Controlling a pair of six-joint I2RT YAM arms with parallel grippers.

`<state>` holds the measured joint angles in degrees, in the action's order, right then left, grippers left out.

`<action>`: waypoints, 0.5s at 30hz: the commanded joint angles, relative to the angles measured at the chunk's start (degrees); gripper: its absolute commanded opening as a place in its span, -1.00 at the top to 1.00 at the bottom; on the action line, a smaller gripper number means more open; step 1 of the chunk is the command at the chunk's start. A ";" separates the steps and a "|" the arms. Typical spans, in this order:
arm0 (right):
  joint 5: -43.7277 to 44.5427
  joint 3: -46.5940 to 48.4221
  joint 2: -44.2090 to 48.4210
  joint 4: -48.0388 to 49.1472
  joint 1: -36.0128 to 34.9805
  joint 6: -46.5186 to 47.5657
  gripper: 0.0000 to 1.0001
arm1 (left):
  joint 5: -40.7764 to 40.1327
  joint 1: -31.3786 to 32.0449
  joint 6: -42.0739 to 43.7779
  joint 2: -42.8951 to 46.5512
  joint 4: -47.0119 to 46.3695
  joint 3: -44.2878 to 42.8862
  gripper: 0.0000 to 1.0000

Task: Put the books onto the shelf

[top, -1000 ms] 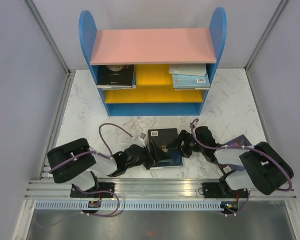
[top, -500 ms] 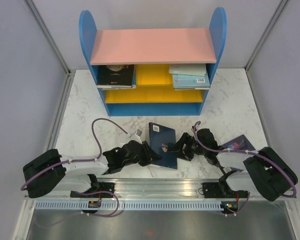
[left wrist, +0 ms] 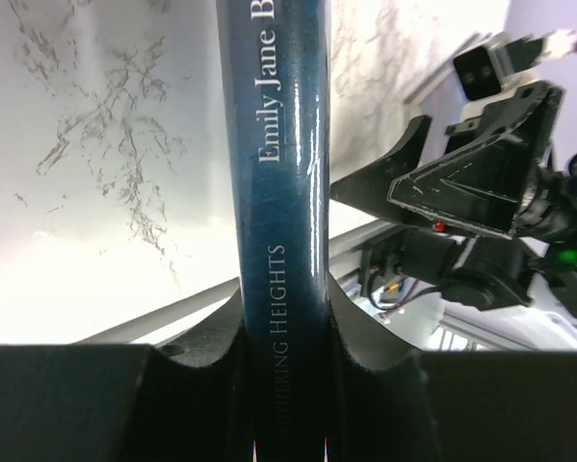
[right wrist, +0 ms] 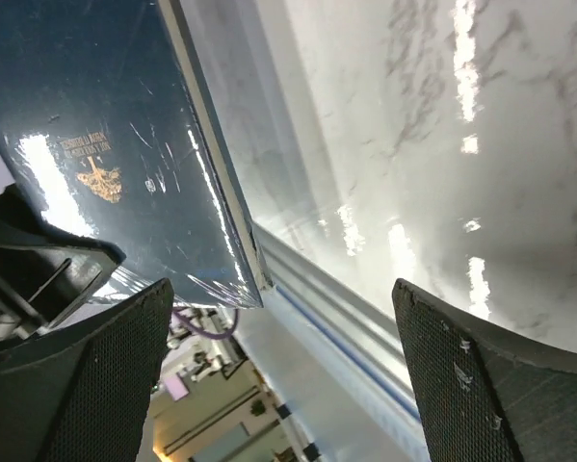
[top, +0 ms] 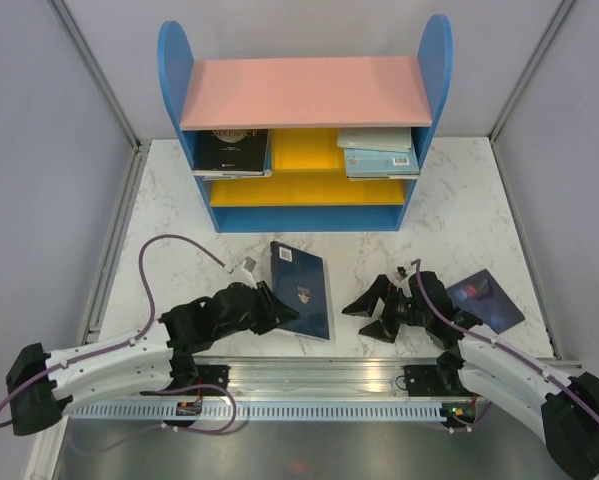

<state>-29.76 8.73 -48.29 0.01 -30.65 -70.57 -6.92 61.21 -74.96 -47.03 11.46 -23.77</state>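
A navy book, spine lettered "Wuthering Heights", is held tilted, cover up, above the table, front centre. My left gripper is shut on its spine, a finger pressed to each side. My right gripper stands open to the book's right, apart from it; in the right wrist view its fingers are wide with only the book's corner beyond them. A dark book lies flat at the right. The shelf stands at the back with a black book and pale blue books on its yellow board.
The shelf's lower yellow board shows no books. Marble table stretches between the arms and the shelf. A metal rail runs along the near edge. Grey walls close in both sides.
The right gripper has let go of the navy book, opened wide and drawn back a little. The left gripper closed on the book and carried it left and slightly toward the shelf.
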 commanded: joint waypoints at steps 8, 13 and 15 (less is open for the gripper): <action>0.22 3.47 6.82 12.38 -8.61 -16.54 -0.96 | -4.60 0.05 -3.61 11.87 -0.39 -7.60 0.95; 9.60 10.68 1.55 14.57 -18.20 -15.48 -0.96 | -4.94 0.05 -3.79 12.66 -0.39 -9.97 0.95; 12.08 11.48 0.66 15.45 -21.72 -16.09 -0.96 | -5.12 0.05 -3.97 13.62 -0.39 -10.42 0.95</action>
<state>-24.23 16.91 -46.61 10.48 -48.93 -84.23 -9.34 61.21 -77.19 -36.12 17.98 -28.84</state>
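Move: Some 14 cm left and 7 cm ahead of the open right hand, and a little above it, is the middle of the navy book, held low on its spine side by the left fingers. From the left hand that middle is about 6 cm ahead and 3 cm right, and the shelf's bottom board about 22 cm ahead and 4 cm right. A dark flat book lies roughly 29 cm right and 5 cm ahead of the right hand, on the table. Rising about 10 cm and swinging some 7 cm left and slightly back, the right hand brings its wide-open fingers up to the navy book's free edge near the back corner, one finger to either side, its left side rolling up some 15 degrees. The left hand keeps its pinch and lifts the book about 7 cm, rolling its right side up by roughly 10 degrees. ##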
